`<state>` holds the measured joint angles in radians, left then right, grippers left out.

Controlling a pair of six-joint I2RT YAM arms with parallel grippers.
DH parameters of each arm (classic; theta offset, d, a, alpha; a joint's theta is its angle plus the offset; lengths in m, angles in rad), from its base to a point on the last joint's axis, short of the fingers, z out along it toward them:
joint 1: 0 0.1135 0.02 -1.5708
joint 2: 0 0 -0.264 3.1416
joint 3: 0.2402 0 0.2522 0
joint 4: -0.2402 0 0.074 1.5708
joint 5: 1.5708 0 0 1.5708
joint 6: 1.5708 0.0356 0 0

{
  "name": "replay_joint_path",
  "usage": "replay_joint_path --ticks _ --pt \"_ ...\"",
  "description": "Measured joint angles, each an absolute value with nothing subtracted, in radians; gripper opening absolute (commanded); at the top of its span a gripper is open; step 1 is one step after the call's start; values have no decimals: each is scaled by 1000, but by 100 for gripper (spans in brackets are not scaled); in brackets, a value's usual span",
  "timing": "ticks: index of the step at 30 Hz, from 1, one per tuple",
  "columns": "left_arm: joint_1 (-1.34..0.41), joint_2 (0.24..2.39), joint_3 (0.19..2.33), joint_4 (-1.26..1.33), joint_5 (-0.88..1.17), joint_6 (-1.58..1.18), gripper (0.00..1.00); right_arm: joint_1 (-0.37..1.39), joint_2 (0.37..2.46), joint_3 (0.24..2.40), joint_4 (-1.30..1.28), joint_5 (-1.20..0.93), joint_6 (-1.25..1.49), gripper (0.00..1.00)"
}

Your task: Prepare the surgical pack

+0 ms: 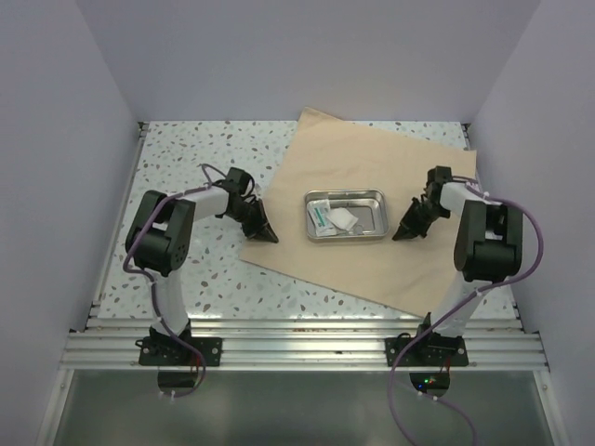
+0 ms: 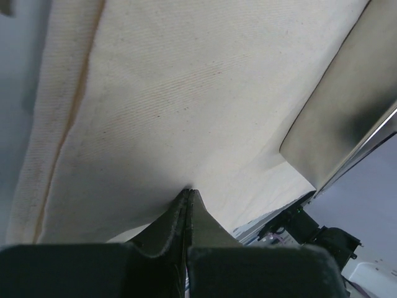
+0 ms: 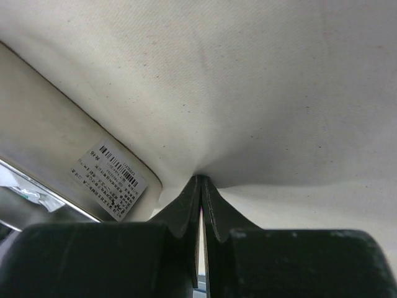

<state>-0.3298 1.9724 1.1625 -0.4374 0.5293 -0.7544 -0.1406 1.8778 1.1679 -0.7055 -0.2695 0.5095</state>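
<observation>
The tan wrap sheet of the surgical pack lies flat and skewed on the speckled table. On its middle stands the shiny metal tray, with white gauze and a small teal-printed packet inside. My left gripper is at the sheet's left edge. In the left wrist view it is shut, its tips pinching the sheet, and the tray lies to the right. My right gripper is just right of the tray. Close up it is shut on a puckered fold of the sheet, beside the tray's barcode label.
White walls close in the table on the left, back and right. An aluminium rail carrying both arm bases runs along the near edge. The sheet's far corner reaches the back wall and its near right corner comes close to the rail.
</observation>
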Motion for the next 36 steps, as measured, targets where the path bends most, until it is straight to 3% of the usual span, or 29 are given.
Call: replay_joint_path --ticks 13,20,22,23,24,25,26,27,31,36 --pt "-9 2010 1275 -662 466 -630 0 264 1841 1077 -565 -385 682 7" --pt "145 2067 1412 -780 388 -538 0 297 1844 1127 -658 -390 665 13" --pt "147 2070 1439 -793 347 -505 14 274 1838 1157 -683 -377 638 30" --pt "147 2067 1442 -793 334 -485 37 258 1833 1169 -696 -374 620 37" --pt "147 2061 1441 -788 346 -477 44 241 1829 1184 -710 -371 599 44" --pt "146 2049 1435 -778 352 -459 47 228 1828 1201 -723 -365 579 58" --pt "145 2028 1418 -760 361 -447 53 215 1829 1224 -738 -361 555 62" --pt "145 2003 1393 -742 366 -435 55 206 1833 1249 -751 -362 533 66" --pt "150 1904 1291 -687 446 -415 62 216 1869 1362 -767 -402 482 99" --pt "130 1886 1294 -626 546 -389 61 298 1910 1450 -753 -424 487 99"
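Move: Both closed grippers already have their fingertips down on the tan cloth. The tray stands about 22 cm to the right of the left hand and 8 cm ahead. The cloth's near-left corner is about 11 cm left of that hand and 6 cm back. From the right hand the tray is some 15 cm left and 8 cm ahead, with the white gauze inside it about 17 cm left and 7 cm ahead. Sweeping left together, both shut grippers keep bearing on the cloth and drag it about 20 cm (left hand) and 17 cm (right), the left also working forward and the right back, so that the cloth swings clockwise. Then both lift off and open wide, rising some 5–7 cm; the left eases back right a little while the right comes forward about 7 cm. ##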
